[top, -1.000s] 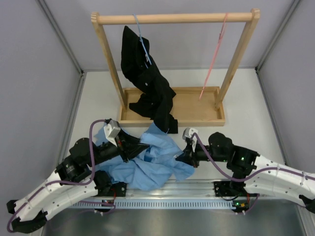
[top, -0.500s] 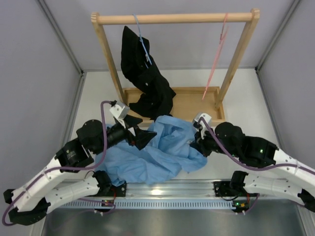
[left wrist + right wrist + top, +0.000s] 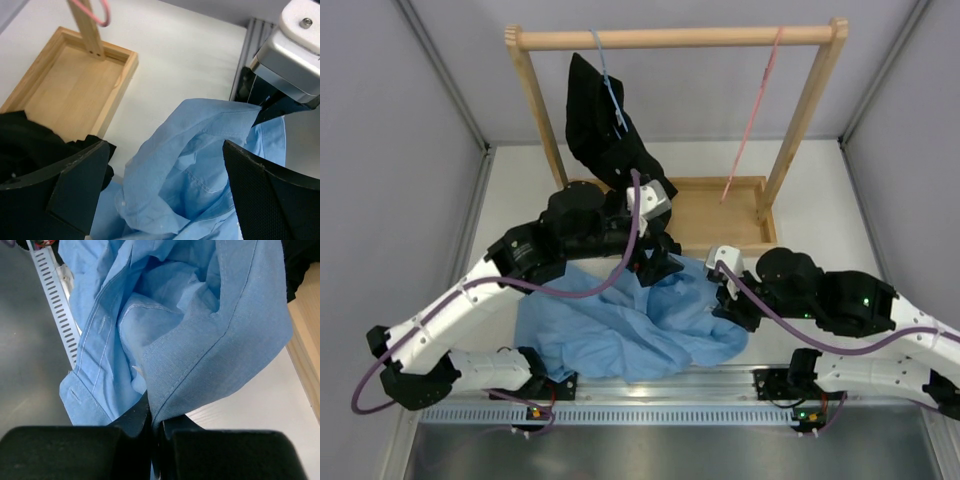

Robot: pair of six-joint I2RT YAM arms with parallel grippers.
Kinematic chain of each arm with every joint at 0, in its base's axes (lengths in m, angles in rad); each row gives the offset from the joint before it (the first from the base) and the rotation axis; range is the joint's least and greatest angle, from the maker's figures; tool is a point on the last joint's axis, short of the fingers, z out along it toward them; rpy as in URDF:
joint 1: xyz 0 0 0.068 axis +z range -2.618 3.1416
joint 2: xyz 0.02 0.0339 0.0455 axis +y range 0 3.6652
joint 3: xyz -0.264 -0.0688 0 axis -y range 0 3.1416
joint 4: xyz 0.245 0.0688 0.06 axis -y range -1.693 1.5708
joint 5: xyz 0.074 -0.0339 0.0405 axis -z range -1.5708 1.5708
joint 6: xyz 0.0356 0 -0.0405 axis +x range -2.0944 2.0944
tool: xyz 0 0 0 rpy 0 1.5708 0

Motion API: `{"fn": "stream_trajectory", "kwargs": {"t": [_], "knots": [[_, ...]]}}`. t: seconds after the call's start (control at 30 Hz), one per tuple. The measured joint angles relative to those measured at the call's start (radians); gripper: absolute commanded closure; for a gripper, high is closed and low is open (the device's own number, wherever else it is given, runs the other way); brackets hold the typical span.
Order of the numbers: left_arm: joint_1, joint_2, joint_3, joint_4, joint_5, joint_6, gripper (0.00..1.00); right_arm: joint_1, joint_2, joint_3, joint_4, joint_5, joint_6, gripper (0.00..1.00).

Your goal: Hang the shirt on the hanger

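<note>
The light blue shirt [image 3: 620, 330] lies crumpled on the table in front of the rack. The pink hanger [image 3: 750, 120] hangs from the right end of the wooden rail, and its lower end shows in the left wrist view [image 3: 92, 10]. My left gripper [image 3: 655, 262] is open above the shirt's far edge, with raised cloth [image 3: 200, 150] between its spread fingers but not gripped. My right gripper [image 3: 730, 300] is shut on a fold of the shirt [image 3: 200, 315] at its right side and holds that fold up, the jaws [image 3: 156, 415] pinching the hem.
A wooden rack [image 3: 670, 38] stands on a tray base [image 3: 710, 215] at the back. A black shirt [image 3: 610, 150] hangs on a thin light-blue hanger [image 3: 610, 85] at its left and drapes onto the tray, close to my left gripper. Grey walls stand on both sides.
My left arm has swung right and towards the rack, and its gripper now sits over the shirt's far edge. My right gripper has lifted slightly with the cloth, and the shirt has been drawn out.
</note>
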Motion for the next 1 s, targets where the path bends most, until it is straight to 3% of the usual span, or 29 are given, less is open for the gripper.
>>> {"fn": "stream_trajectory", "kwargs": {"t": [0.13, 0.37, 0.6, 0.73, 0.77, 0.87, 0.9, 0.97, 1.0], "knots": [[0.0, 0.111, 0.088, -0.06, 0.118, 0.13, 0.02, 0.002, -0.017, 0.008, -0.016, -0.045, -0.038, 1.0], [0.0, 0.175, 0.108, -0.167, 0.266, 0.323, 0.02, 0.003, -0.093, 0.008, -0.023, -0.13, -0.079, 1.0], [-0.001, 0.359, 0.293, -0.325, 0.426, 0.439, 0.02, 0.006, -0.122, 0.008, -0.024, -0.176, -0.096, 1.0], [0.0, 0.45, 0.359, -0.396, 0.459, 0.475, 0.27, 0.006, -0.121, 0.007, -0.026, -0.18, -0.103, 1.0], [0.001, 0.464, 0.368, -0.415, 0.461, 0.484, 0.45, 0.006, -0.123, 0.006, -0.027, -0.179, -0.103, 1.0], [0.01, 0.48, 0.382, -0.462, 0.461, 0.504, 0.69, 0.006, -0.141, 0.006, -0.028, -0.161, -0.102, 1.0], [0.013, 0.48, 0.386, -0.475, 0.461, 0.507, 0.83, 0.006, -0.15, 0.006, -0.028, -0.14, -0.101, 1.0], [0.019, 0.477, 0.391, -0.49, 0.453, 0.507, 0.98, 0.006, -0.169, 0.006, -0.027, -0.09, -0.097, 1.0], [0.02, 0.475, 0.394, -0.493, 0.445, 0.505, 1.0, 0.007, -0.179, 0.006, -0.027, -0.042, -0.09, 1.0]]}}
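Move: The raised shirt fold beside the edge that the right fingers already hold lies about 8 cm below the open left hand, 5 cm to its right and 2 cm back. From the right hand this fold is roughly 8 cm left and 6 cm ahead, about level. From the left hand, the black garment hangs some 16 cm ahead, 5 cm left and 10 cm lower; the pink hanger is some 20 cm ahead, 14 cm right and 5 cm higher. The left hand sinks about 7 cm onto the raised fold of the shirt while working some 5 cm to the right and slightly back, its wrist swinging about 35 degrees clockwise and its fingertips dipping, then shuts its wide-open fingers on the cloth and pinches it. Meanwhile the right hand keeps its pinch on the shirt edge, easing back 3 to 4 cm, then partly forward again, while rising and drifting right about 3 cm each, holding the fold up to the left fingers. ##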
